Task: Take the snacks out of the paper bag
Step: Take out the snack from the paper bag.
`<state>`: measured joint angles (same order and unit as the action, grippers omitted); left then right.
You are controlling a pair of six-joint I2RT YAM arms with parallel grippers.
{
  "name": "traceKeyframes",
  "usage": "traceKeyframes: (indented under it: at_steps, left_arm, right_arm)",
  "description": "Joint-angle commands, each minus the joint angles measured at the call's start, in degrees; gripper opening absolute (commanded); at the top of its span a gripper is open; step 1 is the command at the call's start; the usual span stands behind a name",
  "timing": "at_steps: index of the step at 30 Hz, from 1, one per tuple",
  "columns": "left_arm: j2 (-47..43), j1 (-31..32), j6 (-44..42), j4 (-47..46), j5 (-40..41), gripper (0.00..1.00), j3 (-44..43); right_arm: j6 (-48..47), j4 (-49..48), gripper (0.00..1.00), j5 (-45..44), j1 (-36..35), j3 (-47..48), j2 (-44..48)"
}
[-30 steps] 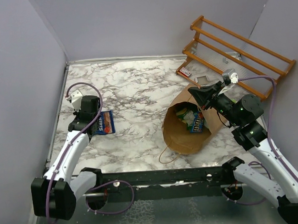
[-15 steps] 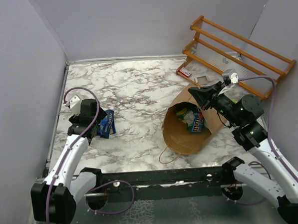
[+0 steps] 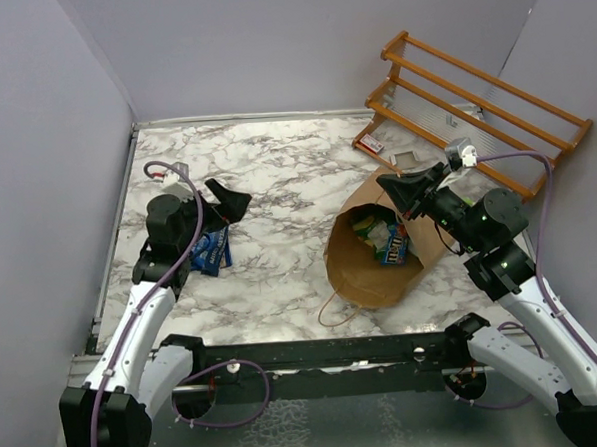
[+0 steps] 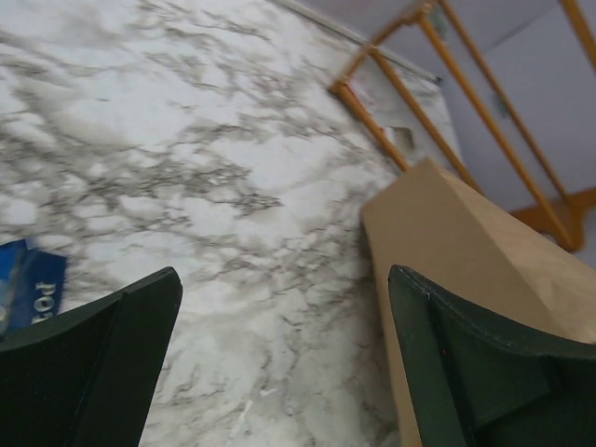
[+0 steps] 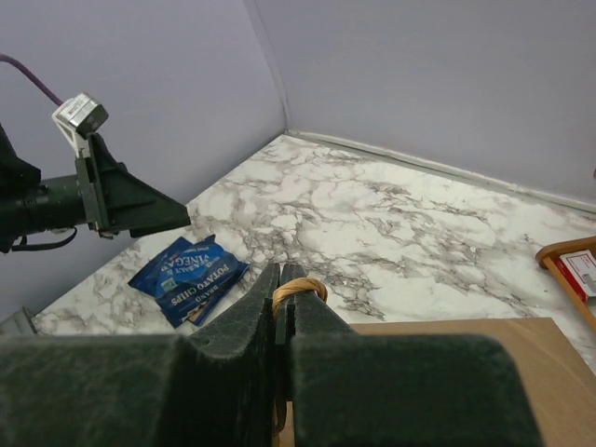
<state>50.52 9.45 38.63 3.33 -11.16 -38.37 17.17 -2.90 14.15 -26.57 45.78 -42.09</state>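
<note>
The brown paper bag (image 3: 366,278) lies on its side at the right, its mouth toward me, with a green snack (image 3: 371,226) and a blue one (image 3: 396,246) inside. My right gripper (image 3: 388,184) is shut on the bag's twisted-paper handle (image 5: 303,287) at the upper rim. On the marble at the left lie blue chip packets (image 3: 211,250), overlapping. My left gripper (image 3: 234,199) hovers open above and just right of them, empty. In the left wrist view the gripper (image 4: 284,279) frames bare marble, with the bag (image 4: 447,233) to the right and a blue packet (image 4: 28,291) at the left edge.
A wooden slatted rack (image 3: 473,104) leans at the back right behind the bag, with a small red-and-white item (image 3: 371,145) by its foot. Grey walls close in the table on the left, back and right. The bag's other loop handle (image 3: 328,310) lies toward the near edge.
My left gripper opened and let go of a blue packet, which now lies on the table. It then rose and turned right toward the bag. The right arm has not moved.
</note>
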Motion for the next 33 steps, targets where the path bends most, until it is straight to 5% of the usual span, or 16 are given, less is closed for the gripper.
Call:
traceKeyframes:
  at_steps: [1, 4, 12, 18, 25, 33]
  left_arm:
    - [0.55, 1.74, 7.33, -23.68, -20.77, 0.96, 5.16]
    - [1.73, 8.02, 10.00, -31.64, -19.25, 0.96, 7.12]
    - [4.09, 39.23, -0.46, -46.57, 0.54, 0.89, 11.69]
    - [15.14, 56.69, -12.70, -39.53, 15.63, 0.79, 5.00]
    - [33.51, 63.55, -21.31, -31.72, 22.42, 0.64, -7.96]
    - [42.34, 63.50, -25.80, -33.94, 26.48, 0.43, -12.21]
  right_arm:
    - [-0.81, 0.00, 0.02, -1.84, -0.06, -0.39, 0.60]
    - [-0.82, -0.17, 0.02, -1.78, -0.06, -0.43, 0.45]
    - [-0.91, -0.12, 0.02, -1.85, -0.06, 0.06, 0.31]
    - [-1.01, 0.32, 0.02, -1.99, -0.04, 0.40, 0.69]
    - [-1.05, 0.79, 0.02, -1.99, -0.06, 0.62, 1.00]
    - [-1.31, 1.53, 0.02, -2.35, -0.06, 0.94, 1.54]
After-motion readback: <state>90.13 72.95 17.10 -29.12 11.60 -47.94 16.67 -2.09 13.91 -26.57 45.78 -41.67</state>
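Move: Inside the tilted paper bag, the M&M's packet lies about 36 cm to the right of the empty left hand, 9 cm back and 15 cm below it. The green packet is 5 cm to the left of the M&M's and 4 cm farther out; the blue chips lie on the table, 7 cm left of the hand, 7 cm back and 21 cm down. From the right hand, the M&M's are 3 cm back, 6 cm right and some 27 cm below. Swinging away from the blue chips, the left hand sweeps some 33 cm right and 15 cm back to the paper bag, rising slightly before sinking about 10 cm into its mouth. The wrist yaws some 45 degrees clockwise and rolls, while the fingers narrow from wide to about half open, short of the snacks. The right hand stays still, keeping the bag's handle pinched. ##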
